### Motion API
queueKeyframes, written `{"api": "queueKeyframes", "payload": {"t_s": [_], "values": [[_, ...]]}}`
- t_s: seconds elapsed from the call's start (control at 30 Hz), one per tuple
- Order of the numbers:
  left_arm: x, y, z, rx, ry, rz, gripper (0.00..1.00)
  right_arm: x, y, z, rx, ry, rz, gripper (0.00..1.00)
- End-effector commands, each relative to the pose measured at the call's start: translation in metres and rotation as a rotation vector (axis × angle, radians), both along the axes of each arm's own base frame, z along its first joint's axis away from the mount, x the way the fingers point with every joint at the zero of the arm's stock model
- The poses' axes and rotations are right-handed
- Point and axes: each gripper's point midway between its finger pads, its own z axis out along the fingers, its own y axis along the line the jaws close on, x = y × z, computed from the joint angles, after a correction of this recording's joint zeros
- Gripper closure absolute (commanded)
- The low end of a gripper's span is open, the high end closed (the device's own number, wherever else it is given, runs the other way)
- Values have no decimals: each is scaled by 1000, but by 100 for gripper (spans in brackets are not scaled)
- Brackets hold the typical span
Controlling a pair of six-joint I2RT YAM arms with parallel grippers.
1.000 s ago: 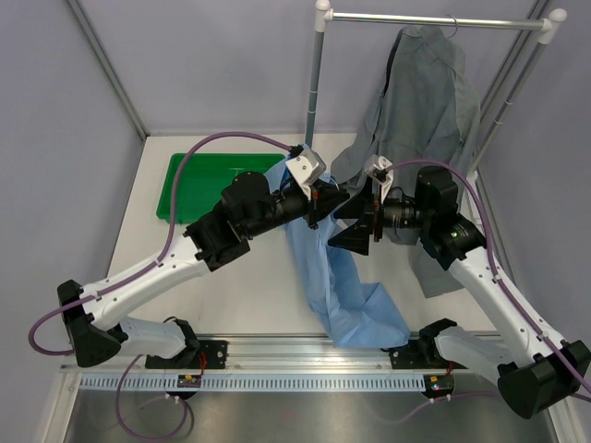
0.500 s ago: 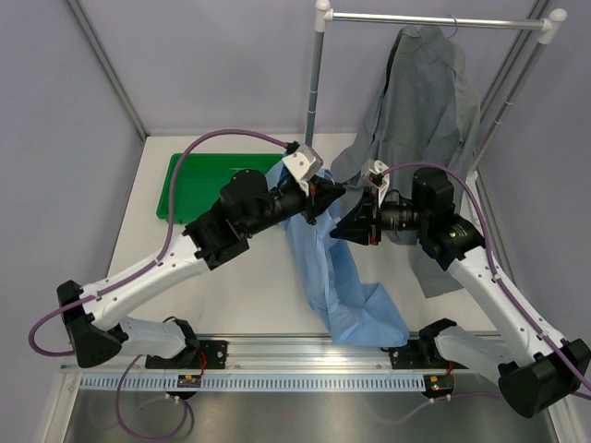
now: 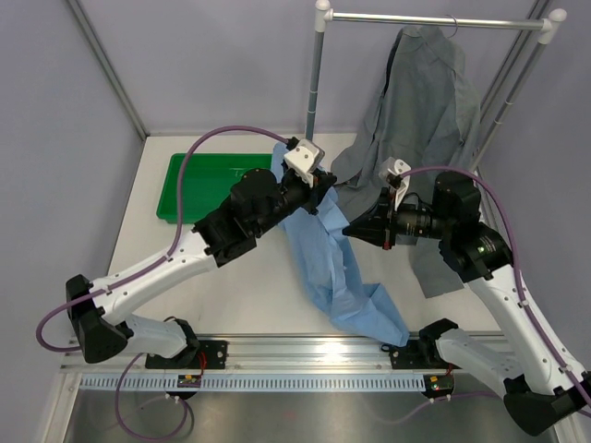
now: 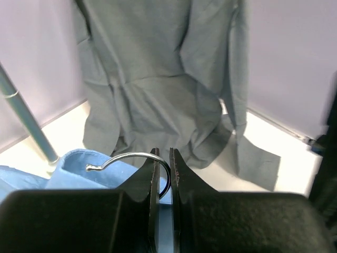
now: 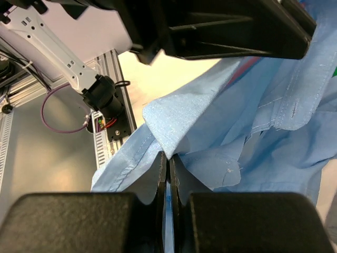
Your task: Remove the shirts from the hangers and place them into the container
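Observation:
My left gripper [image 3: 319, 189] [image 4: 164, 153] is shut on the silver hook of a hanger [image 4: 131, 156] and holds it above the table. The light blue shirt [image 3: 337, 268] [image 4: 79, 168] hangs from that hanger and trails down to the table's near edge. Just to the right, my right gripper [image 3: 351, 228] [image 5: 167, 155] is shut on a fold of the light blue shirt [image 5: 210, 121]. The slate grey shirt [image 3: 425, 101] [image 4: 158, 68] hangs from the rack rail, only its hanger's hook [image 3: 451, 23] showing. The green container [image 3: 199, 185] lies at back left, partly behind my left arm.
The rack's white-and-metal poles [image 3: 317, 74] and top rail [image 3: 434, 18] stand at the back right; one pole [image 4: 26, 118] shows in the left wrist view. Grey walls close in on three sides. The slotted rail with both arm bases [image 3: 277, 369] runs along the near edge.
My right gripper has gone from open to shut on the blue shirt, and its arm has drawn back to the right. The left arm has moved the hanger slightly toward the back.

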Motion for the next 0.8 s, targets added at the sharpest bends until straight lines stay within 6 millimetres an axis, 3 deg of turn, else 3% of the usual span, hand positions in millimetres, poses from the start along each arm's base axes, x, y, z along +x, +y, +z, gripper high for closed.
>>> {"api": "queueKeyframes", "payload": {"t_s": [0.0, 0.13, 0.3, 0.47, 0.77], "values": [[27, 16, 25, -45, -75, 159, 100, -17, -7, 25, 19, -54, 0, 100], [47, 29, 29, -54, -71, 300, 100, -24, -10, 25, 15, -43, 2, 100], [61, 31, 49, -88, -86, 385, 100, -29, -15, 25, 8, -44, -25, 100], [76, 36, 46, -57, -98, 477, 100, -32, -22, 29, -14, -70, -51, 100], [86, 50, 60, -170, -74, 599, 100, -31, -23, 13, -23, -29, -64, 100]]}}
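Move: The blue shirt's fold pinched in the right hand lies some 10 cm back, 3 right and 4 below the left hand, which grips the hanger's hook; from the right hand, that hook is 10 cm ahead, 3 left and 4 up. From the left hand, the container's middle is about 25 cm ahead, 29 left and 33 below, the rack's near post 33 ahead and 4 left, the grey shirt 25 ahead and 22 right, both about level in height. The left hand, still pinching the hanger by its hook, carries it about 7 cm forward towards the rack's near post, easing slightly left near the end while the wrist swings counter-clockwise some 25 degrees and the height hardly changes. Meanwhile the right hand keeps its pinch on the blue shirt's fold and draws it roughly 2 cm right and a little back and up, away from the hanger, so the two hands part with both grips shut. ##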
